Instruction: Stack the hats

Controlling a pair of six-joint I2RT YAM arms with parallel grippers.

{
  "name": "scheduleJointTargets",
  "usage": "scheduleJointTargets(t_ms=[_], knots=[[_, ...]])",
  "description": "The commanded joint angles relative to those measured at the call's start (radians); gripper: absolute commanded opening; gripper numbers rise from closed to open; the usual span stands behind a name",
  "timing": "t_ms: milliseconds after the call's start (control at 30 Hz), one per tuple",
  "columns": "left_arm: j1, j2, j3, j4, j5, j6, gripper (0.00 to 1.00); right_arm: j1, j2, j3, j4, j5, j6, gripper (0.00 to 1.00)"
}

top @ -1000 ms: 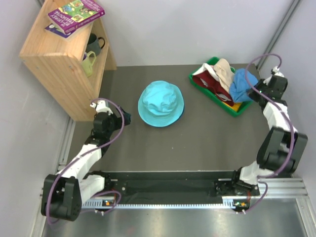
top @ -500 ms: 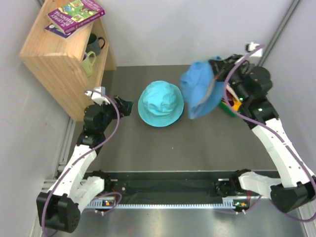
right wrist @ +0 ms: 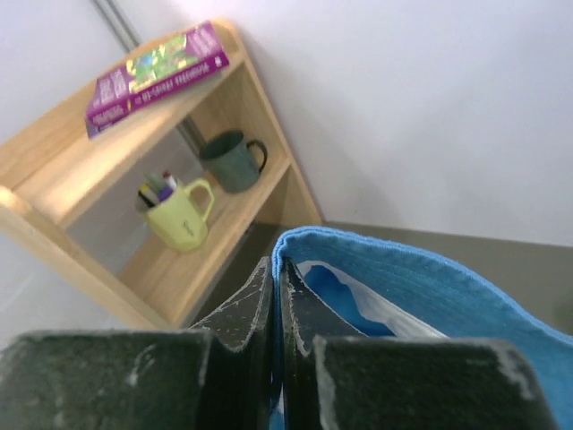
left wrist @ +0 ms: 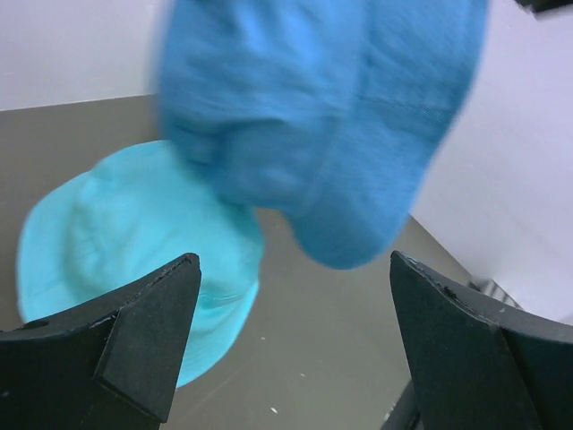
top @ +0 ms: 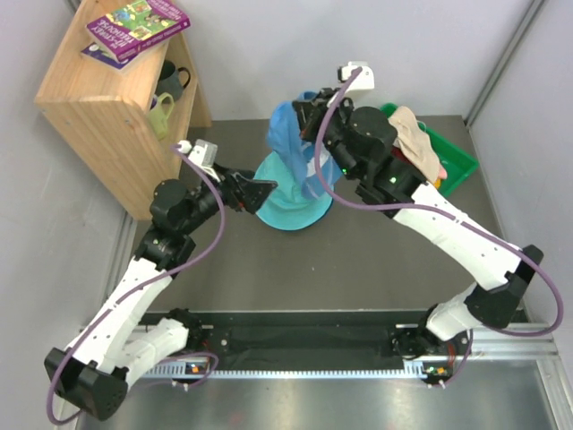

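Note:
A teal hat (top: 288,208) lies flat in the middle of the table. Above its far side hangs a blue hat (top: 291,148), pinched by the brim in my shut right gripper (top: 307,106). In the right wrist view the fingers of the right gripper (right wrist: 276,269) clamp the blue hat's brim (right wrist: 421,269). My left gripper (top: 261,190) stands open just left of the teal hat, holding nothing. In the left wrist view the blue hat (left wrist: 331,116) dangles over the teal hat (left wrist: 134,242), beyond the left gripper (left wrist: 294,264). A beige hat (top: 416,134) lies in the tray.
A green tray (top: 461,161) with more hats stands at the back right. At the back left a wooden shelf (top: 107,116) carries books (top: 134,27) and two mugs (top: 166,98). The right wrist view shows the shelf (right wrist: 98,170) and a yellow-green mug (right wrist: 179,215).
The right arm lifted the blue hat from the tray and swung it left over the teal hat. The left gripper advanced toward the teal hat, its jaws narrowing slightly.

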Motion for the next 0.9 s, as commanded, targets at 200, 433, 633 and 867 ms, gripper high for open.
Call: scheduleJointTargets(t_ms=[200, 433, 633, 867], knots=[[-0.223, 0.145, 0.199, -0.065, -0.238, 0.149, 0.90, 0.095, 0.138, 0.289, -0.047, 0.216, -0.096, 0.00], [-0.261, 0.248, 0.265, -0.099, -0.417, 0.220, 0.76, 0.101, 0.140, 0.292, -0.051, 0.204, -0.091, 0.00], [-0.266, 0.274, 0.257, -0.061, -0.561, 0.249, 0.21, 0.076, 0.134, 0.282, -0.056, 0.168, -0.099, 0.00], [-0.266, 0.340, 0.319, 0.002, -0.644, 0.372, 0.00, -0.069, 0.125, 0.263, -0.034, 0.003, -0.071, 0.00]])
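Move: The blue hat hangs from my right hand; from my open left hand its middle is about 8 cm ahead, 9 cm to the right and 4 cm higher. The turquoise hat it is meant for lies some 8 cm ahead of my right hand, 5 cm to its left and about 39 cm below; from my left hand that is roughly 14 cm ahead, 5 cm right and 26 cm down. The green basket is about 20 cm ahead of my right hand, 37 cm to its right and 44 cm down. I swing my left hand some 5 cm right, rising slightly, then push it about 7 cm forward to the near, hanging edge of the blue hat, rolling its left side up and turning it counter-clockwise some 15 degrees, and shut the fingers to pinch that edge. My right hand keeps its pinch, lifts about 3 cm, eases slightly down, and finishes with a small move forward. ##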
